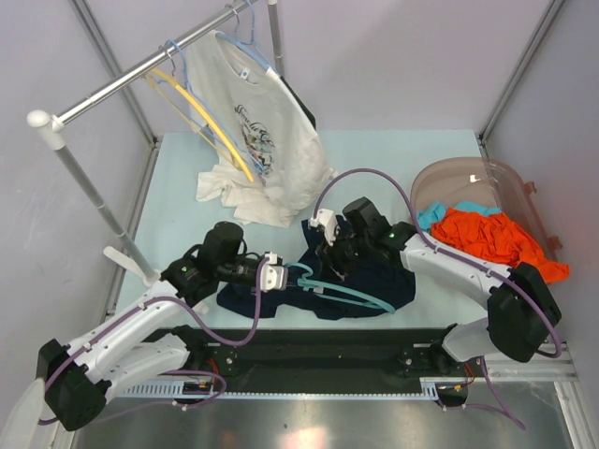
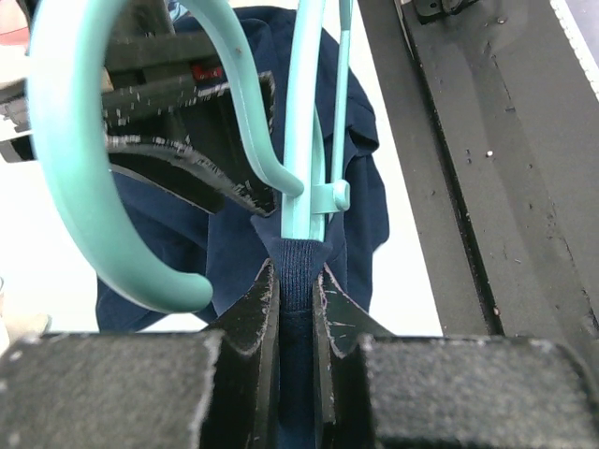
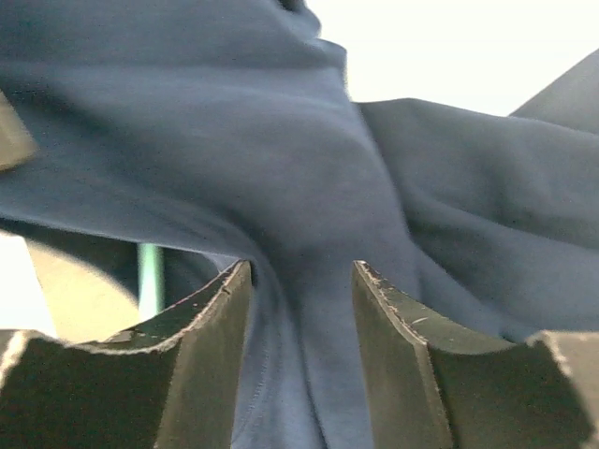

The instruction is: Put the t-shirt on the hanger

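Note:
The dark navy t-shirt (image 1: 379, 271) lies crumpled in the middle of the table. The teal hanger (image 1: 348, 293) lies across its front, with the hook end at my left gripper (image 1: 288, 274). In the left wrist view that gripper (image 2: 297, 273) is shut on the shirt's ribbed collar (image 2: 298, 257), right below the hanger's neck (image 2: 304, 159). The teal hook (image 2: 75, 178) curls to the left. My right gripper (image 1: 329, 254) is down on the shirt's far side. Its jaws (image 3: 301, 269) stand apart astride a raised fold of navy cloth (image 3: 309, 187), not pinched tight.
A clothes rail (image 1: 140, 67) at the back left carries a white printed t-shirt (image 1: 257, 140) and a yellow hanger (image 1: 211, 126). A clear bin (image 1: 468, 173) at the right holds an orange garment (image 1: 496, 238). A black strip (image 1: 328, 341) runs along the near edge.

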Action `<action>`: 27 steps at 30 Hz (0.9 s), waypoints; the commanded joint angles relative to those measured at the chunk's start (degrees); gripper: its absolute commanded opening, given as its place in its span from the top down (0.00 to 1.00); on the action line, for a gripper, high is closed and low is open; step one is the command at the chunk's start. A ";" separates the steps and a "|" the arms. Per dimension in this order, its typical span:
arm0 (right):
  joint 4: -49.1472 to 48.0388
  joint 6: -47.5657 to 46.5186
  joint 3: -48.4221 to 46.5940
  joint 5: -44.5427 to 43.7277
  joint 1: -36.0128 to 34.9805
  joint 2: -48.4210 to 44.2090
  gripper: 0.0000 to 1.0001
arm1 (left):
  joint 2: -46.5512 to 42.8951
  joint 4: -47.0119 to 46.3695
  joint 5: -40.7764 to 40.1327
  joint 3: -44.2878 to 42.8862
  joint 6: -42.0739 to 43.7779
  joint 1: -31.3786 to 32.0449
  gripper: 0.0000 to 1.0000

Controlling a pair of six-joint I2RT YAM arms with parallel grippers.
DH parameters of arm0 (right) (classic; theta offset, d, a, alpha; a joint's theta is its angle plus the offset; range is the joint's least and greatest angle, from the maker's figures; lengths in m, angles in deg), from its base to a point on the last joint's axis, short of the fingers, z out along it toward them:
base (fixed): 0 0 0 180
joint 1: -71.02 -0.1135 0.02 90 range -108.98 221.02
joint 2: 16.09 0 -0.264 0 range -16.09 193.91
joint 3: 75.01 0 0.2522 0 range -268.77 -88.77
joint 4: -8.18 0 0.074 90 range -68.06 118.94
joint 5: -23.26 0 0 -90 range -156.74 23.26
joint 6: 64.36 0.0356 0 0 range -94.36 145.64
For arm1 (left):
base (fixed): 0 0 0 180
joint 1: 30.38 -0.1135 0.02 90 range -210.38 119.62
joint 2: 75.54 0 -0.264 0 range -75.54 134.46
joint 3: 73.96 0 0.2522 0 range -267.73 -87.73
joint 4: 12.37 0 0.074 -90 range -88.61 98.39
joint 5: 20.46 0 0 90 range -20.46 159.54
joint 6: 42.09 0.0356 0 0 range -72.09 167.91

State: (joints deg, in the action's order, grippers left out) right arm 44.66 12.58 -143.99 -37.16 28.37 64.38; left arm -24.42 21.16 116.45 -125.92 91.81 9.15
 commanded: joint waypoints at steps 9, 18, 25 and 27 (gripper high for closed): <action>-3.21 1.63 7.40 -0.87 -1.29 -5.57 0.40 | -1.63 -7.20 2.39 -2.41 -7.33 0.29 1.00; 4.43 0.76 8.55 6.25 13.45 -13.39 0.20 | -1.37 -8.25 1.51 -2.59 -13.20 -0.59 1.00; 16.89 -7.58 3.48 13.04 38.92 -16.93 0.16 | 6.95 -14.76 -9.28 -4.78 -28.76 -1.91 1.00; 20.76 -9.61 0.75 15.76 44.38 -15.70 0.16 | 10.65 -13.62 -15.61 -8.11 -32.90 -2.78 1.00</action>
State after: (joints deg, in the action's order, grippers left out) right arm 56.05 8.71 -137.26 -28.31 64.52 47.55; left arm -19.11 11.81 110.64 -128.02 70.28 7.69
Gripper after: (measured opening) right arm 0.840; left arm 0.146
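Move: The right hand, part open over the upper middle of the navy t-shirt, has the hanger's free right end about 14 cm to its right and 10 cm back, slightly lower. The hanger's hook is some 7 cm to its left, the shirt's right edge about 18 cm to its right and 4 cm back, down on the table. From the left hand, holding hanger and collar, that free end lies roughly 24 cm right and 7 cm back. Left fingers keep pinching the hanger and the shirt's ribbed collar together, lifting slightly, then going about 3 cm forward with a roll and a counter-clockwise turn of some 15 degrees. The right hand first dips about 3 cm and draws back a little, then opens wide and sweeps right, rising and easing forward, clockwise, ending some 16 cm to the right, towards the hanger's free end. ##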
